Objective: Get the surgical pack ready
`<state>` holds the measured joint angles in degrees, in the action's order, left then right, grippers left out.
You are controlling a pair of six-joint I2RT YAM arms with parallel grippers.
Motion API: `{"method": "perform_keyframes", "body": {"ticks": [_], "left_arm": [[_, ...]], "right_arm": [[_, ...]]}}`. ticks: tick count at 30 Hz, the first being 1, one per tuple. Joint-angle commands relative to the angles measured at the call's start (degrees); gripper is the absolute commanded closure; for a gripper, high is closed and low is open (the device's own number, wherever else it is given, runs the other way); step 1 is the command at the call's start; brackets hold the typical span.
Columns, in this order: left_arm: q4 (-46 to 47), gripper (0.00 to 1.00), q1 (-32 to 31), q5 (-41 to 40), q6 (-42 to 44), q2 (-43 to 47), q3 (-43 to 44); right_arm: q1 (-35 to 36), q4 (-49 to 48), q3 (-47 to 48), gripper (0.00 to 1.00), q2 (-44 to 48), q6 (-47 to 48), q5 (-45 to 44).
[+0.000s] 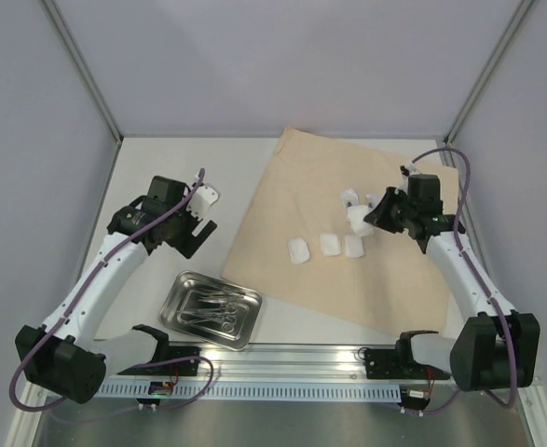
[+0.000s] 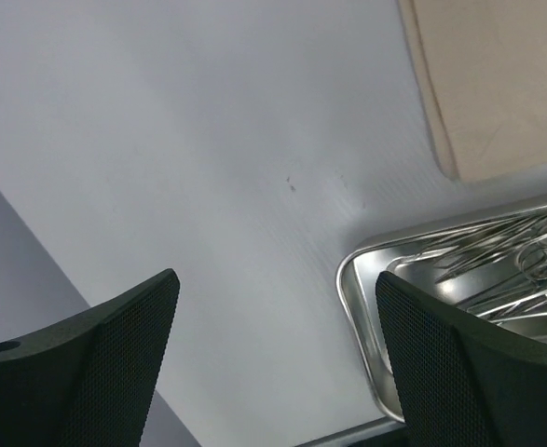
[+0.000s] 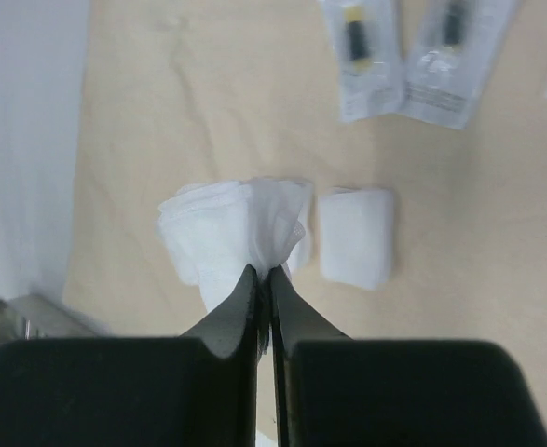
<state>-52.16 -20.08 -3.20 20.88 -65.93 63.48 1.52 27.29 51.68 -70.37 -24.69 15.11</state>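
Note:
The tan wrap sheet [image 1: 348, 270] lies spread over the right half of the table. On it are white gauze pads [image 1: 330, 244] in a loose row. My right gripper [image 1: 374, 217] is shut on one crumpled gauze pad [image 3: 222, 228], which hangs above the sheet next to a flat pad [image 3: 355, 235]. Clear packets [image 3: 366, 65] lie further off on the sheet. The steel tray [image 1: 175, 296] sits at the near left, with steel clamps [image 1: 212, 310] inside. My left gripper [image 1: 191, 237] hovers open just beyond the tray, nothing between its fingers [image 2: 96, 372].
In the left wrist view the tray's rim [image 2: 357, 298] and the clamps [image 2: 520, 265] show by the right finger, with the sheet's edge [image 2: 497, 84] above. Grey walls enclose the table on three sides. An aluminium rail [image 1: 282, 382] runs along the near edge.

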Motion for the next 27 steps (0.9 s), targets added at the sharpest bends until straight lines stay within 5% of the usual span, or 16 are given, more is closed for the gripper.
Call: {"method": "perform_keyframes", "body": {"ticks": [1,8,12,20,27], "left_arm": [[-2.1,0.04,3.9,-4.7,-0.5,2.6,-0.2],[-2.6,0.03,15.8,-2.8,-1.7,6.4,-2.4],[-1.9,0.03,21.7,-2.1,-2.2,8.2,-5.7],[-0.8,0.03,26.2,-4.3,-4.1,11.3,-8.8],[0.0,0.02,26.2,-5.8,-4.8,12.7,-9.0]], "right_arm": [[9.2,3.4,4.8,1.0,1.9,5.9,2.5],[35.4,-3.7,11.2,1.0,-3.2,11.0,7.5],[46.5,-6.0,19.3,1.0,-15.2,11.2,7.8],[57.1,-7.2,38.2,1.0,-37.0,1.2,6.4],[63.1,4.1,54.5,1.0,-49.5,18.4,6.6]]}}
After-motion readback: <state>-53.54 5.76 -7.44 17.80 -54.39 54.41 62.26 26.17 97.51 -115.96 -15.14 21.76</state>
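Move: The gauze pad is already pinched in the shut right fingers, and the metal tray it goes to has its middle about 42 cm to that hand's left, 21 cm back and 13 cm below. On the cloth, also some 13 cm below, the near gauze lies 2 cm left and 1 cm back, the next gauze 9 cm left and 2 cm back. A small packet lies 4 cm left and 11 cm ahead. From the left hand, the tray's middle is roughly 14 cm back, 4 cm right and 17 cm below. The gauze pad, still held, is swept fast by the right hand about 43 cm left and 14 cm back to above the tray, rising some 5 cm and sinking again, while the wrist swings about 70 degrees counter-clockwise. The empty left hand, staying wide open, clears out leftward some 13 cm and slightly back, turning counter-clockwise. ##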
